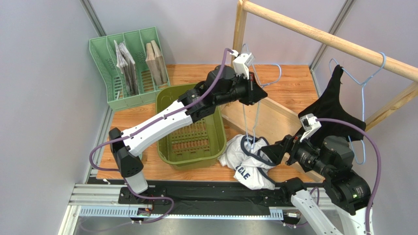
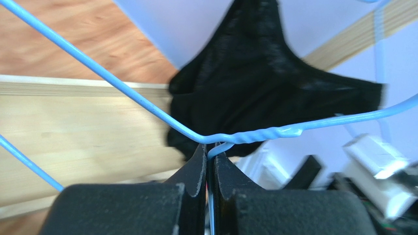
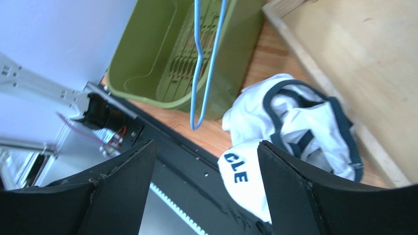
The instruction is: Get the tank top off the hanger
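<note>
The white tank top with dark trim lies crumpled on the table's front edge, right of the basket; it also shows in the right wrist view. My left gripper is shut on the neck of a bare blue wire hanger and holds it in the air, jaws pinching the wire. In the right wrist view the hanger's lower end hangs just left of the tank top, apart from it. My right gripper is open and empty, close above the tank top.
A green basket stands left of the tank top. A black garment hangs on a second blue hanger from the wooden rail at the right. A green file rack stands at the back left.
</note>
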Controlling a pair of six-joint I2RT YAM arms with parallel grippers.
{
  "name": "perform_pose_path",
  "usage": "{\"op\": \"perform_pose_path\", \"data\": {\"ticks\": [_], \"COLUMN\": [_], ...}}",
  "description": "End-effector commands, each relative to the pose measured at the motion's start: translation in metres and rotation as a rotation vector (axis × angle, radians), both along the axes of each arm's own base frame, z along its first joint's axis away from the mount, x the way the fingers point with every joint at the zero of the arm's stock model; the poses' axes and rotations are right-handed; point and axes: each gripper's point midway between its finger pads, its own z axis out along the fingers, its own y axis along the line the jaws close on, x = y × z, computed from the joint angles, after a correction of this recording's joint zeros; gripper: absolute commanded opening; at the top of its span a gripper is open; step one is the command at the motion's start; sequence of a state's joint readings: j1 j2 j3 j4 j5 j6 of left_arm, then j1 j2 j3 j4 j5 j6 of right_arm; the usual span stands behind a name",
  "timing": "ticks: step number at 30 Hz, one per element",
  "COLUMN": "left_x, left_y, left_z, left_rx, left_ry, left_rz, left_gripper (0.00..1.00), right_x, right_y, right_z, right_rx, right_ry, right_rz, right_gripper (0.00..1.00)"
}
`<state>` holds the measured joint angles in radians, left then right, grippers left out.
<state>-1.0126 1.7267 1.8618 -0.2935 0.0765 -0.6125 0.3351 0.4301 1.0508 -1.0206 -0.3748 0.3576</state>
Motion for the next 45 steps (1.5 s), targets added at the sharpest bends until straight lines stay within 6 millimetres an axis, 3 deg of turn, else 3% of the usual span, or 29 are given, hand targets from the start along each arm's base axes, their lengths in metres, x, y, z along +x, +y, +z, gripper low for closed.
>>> {"op": "perform_pose_path", "data": {"ticks": [1,3,6,13,19,22,23,28,32,34,35,37,38,41,44,45], "left_x": [-0.037,-0.049,-0.059,-0.069,-0.077,-0.077,-0.077,-0.081,-0.089,-0.087,-0.091,-0.096,-0.103,-0.117,-0.126,-0.126], "left_y": [-0.004,-0.006,-0.008,-0.021,-0.033,-0.035,-0.035,-0.031,-0.014,-0.006,0.006,0.017,0.032,0.060,0.093,0.101], "left_z": [0.052,0.064,0.065,0.048,0.043,0.039,0.039,0.040,0.049,0.040,0.050,0.042,0.056,0.043,0.030,0.025], "left_rx": [-0.273,-0.352,-0.407,-0.396,-0.377,-0.363,-0.360,-0.313,-0.273,-0.236,-0.248,-0.222,-0.244,-0.201,-0.153,-0.136], "left_ry": [0.107,0.159,0.225,0.274,0.271,0.268,0.262,0.188,0.049,0.003,-0.023,-0.065,-0.101,-0.146,-0.168,-0.165], "left_rz": [-0.147,-0.207,-0.247,-0.207,-0.204,-0.203,-0.200,-0.231,-0.261,-0.241,-0.237,-0.242,-0.248,-0.262,-0.234,-0.218], "left_gripper": [0.00,0.00,0.00,0.00,0.00,0.00,0.00,0.02,0.46,0.59,0.67,0.70,0.71,0.72,0.73,0.73], "right_x": [-0.017,-0.022,-0.024,-0.022,-0.014,-0.013,-0.013,-0.013,-0.011,-0.009,-0.010,-0.005,-0.006,0.000,0.006,0.005], "right_y": [0.019,0.019,0.019,0.025,0.020,0.020,0.019,0.013,0.009,0.008,0.005,0.002,0.000,-0.002,-0.012,-0.018], "right_z": [0.007,0.008,0.010,0.004,-0.009,-0.011,-0.011,0.001,0.012,0.019,0.026,0.031,0.038,0.043,0.060,0.076], "right_rx": [0.059,0.067,0.085,0.139,0.146,0.160,0.168,0.226,0.279,0.302,0.310,0.299,0.291,0.243,0.182,0.175], "right_ry": [-0.032,-0.040,-0.044,-0.005,0.054,0.082,0.094,0.099,0.138,0.142,0.125,0.113,0.101,0.089,0.023,-0.020], "right_rz": [0.149,0.156,0.158,0.152,0.082,0.059,0.049,-0.026,-0.092,-0.116,-0.126,-0.155,-0.156,-0.161,-0.196,-0.211], "right_gripper": [0.81,0.78,0.70,0.49,0.25,0.10,0.00,0.00,0.00,0.00,0.00,0.00,0.00,0.00,0.00,0.00]}}
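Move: The left gripper holds the empty hanger by its neck, and the hanger's free lower corner hangs about 11 cm back and 16 cm below it. The open right gripper waits some 20 cm back, 7 cm right and 11 cm below the left one. From the right hand, that corner is about 9 cm ahead, 8 cm left and 5 cm lower; the tank top lies 7 cm ahead, 7 cm left and 18 cm down, the green basket 20 cm ahead, 31 cm left and 13 cm down. Bring the left gripper back about 6 cm and a little right, tilting it so the hanger's lower corner swings to the right gripper; ease the right hand slightly back and left and close it on the wires near that corner. Then open the left fingers off the neck and withdraw left, back and slightly up, while the right lifts the hanger about 5 cm, turning slightly clockwise. ##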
